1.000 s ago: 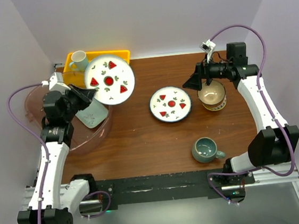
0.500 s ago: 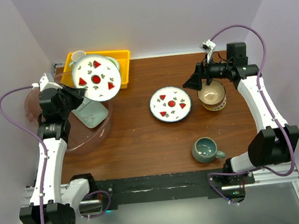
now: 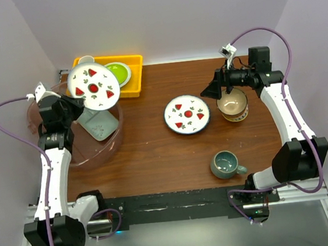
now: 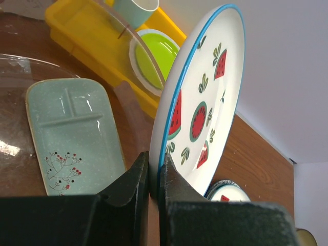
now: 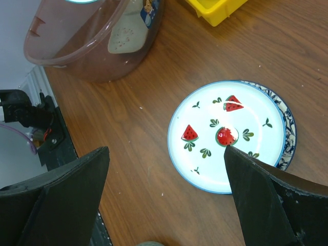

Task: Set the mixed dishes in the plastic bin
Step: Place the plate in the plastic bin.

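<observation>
My left gripper [image 3: 75, 104] [image 4: 154, 163] is shut on the lower rim of a blue-rimmed watermelon plate [image 3: 93, 88] [image 4: 201, 105]. It holds the plate tilted, its patterned face mostly up, above the back of the pinkish plastic bin [image 3: 100, 153] [image 5: 77, 48]. A pale green divided tray [image 3: 100, 127] [image 4: 72, 133] lies inside the bin. A second watermelon plate [image 3: 187, 114] [image 5: 225, 133] rests on a blue-patterned plate [image 5: 287, 120] mid-table. My right gripper [image 3: 214, 90] [image 5: 166, 154] hangs open above the table between that stack and a cream-tan bowl [image 3: 232, 104]. A teal mug [image 3: 225, 163] stands nearer the front.
A yellow tray [image 3: 134, 79] [image 4: 77, 23] behind the bin holds a lime-green plate [image 3: 118, 73] [image 4: 154, 56] and a pale mug [image 3: 86, 59] [image 4: 134, 7]. The bin sits at the table's left edge, close to the left wall.
My left arm has swung the held plate leftward and back, from over the bin's right rim to above the bin's rear, uncovering the lime-green plate. The right arm has not moved.
</observation>
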Available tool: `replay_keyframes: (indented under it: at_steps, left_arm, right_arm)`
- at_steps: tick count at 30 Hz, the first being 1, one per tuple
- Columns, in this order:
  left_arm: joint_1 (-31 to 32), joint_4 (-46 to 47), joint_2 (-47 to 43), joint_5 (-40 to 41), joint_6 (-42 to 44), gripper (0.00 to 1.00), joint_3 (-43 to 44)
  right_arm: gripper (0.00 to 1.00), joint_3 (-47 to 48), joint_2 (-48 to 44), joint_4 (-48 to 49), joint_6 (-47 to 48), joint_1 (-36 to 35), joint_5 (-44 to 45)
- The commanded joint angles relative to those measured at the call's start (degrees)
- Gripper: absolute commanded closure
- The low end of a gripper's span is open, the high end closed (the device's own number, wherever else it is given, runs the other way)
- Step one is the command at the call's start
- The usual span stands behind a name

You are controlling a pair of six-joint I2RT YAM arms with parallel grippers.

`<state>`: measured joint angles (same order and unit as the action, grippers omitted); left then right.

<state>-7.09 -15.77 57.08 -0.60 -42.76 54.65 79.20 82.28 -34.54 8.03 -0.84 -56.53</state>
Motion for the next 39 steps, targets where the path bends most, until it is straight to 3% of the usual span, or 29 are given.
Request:
replay_keyframes:
  at_steps: [1,10,23,39]
  left_arm:
    - [-1.9,9.7,0.7,-0.2,-1.5,1.00,2.9]
    - [-4.8,8.4,0.3,0.4,-3.7,1.00,0.5]
    - [-6.4,-0.7,-4.2,13.7,-8.9,1.00,-0.3]
    - [-6.9,6.5,-2.9,6.3,-13.5,1.00,-12.1]
  right_arm:
    - [0.02,0.3,0.4,1.4,1.0,0.2,-0.9]
    - [0.02,-0.4,0.0,0.9,2.1,0.1,-0.4]
    - [0.02,-0.3,0.6,0.8,2.0,0.2,-0.4]
    - [0.02,-0.4,0.4,0.9,2.0,0.2,-0.3]
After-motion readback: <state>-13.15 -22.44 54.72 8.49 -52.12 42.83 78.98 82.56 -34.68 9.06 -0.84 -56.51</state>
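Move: The left hand, already holding the plate by its edge, is bringing it over the plastic bin, whose middle lies about 20 cm below, some 6 cm to the left and 3 cm back. The green tray in the bin is roughly 25 cm below, 3 cm ahead and 2 cm right; the green plate in the yellow tray is some 28 cm ahead and 11 cm right. For the right hand the bin's middle is about 57 cm left, 2 cm back and 20 cm below. Keeping its pinch on the plate's edge, the left hand sinks slightly as it slides left over the bin, then draws back about 5 cm while swinging some 20 degrees counter-clockwise. From there it drops faster towards the green tray, about 10 cm down in all, tipping its fingers some 15 degrees further down. ##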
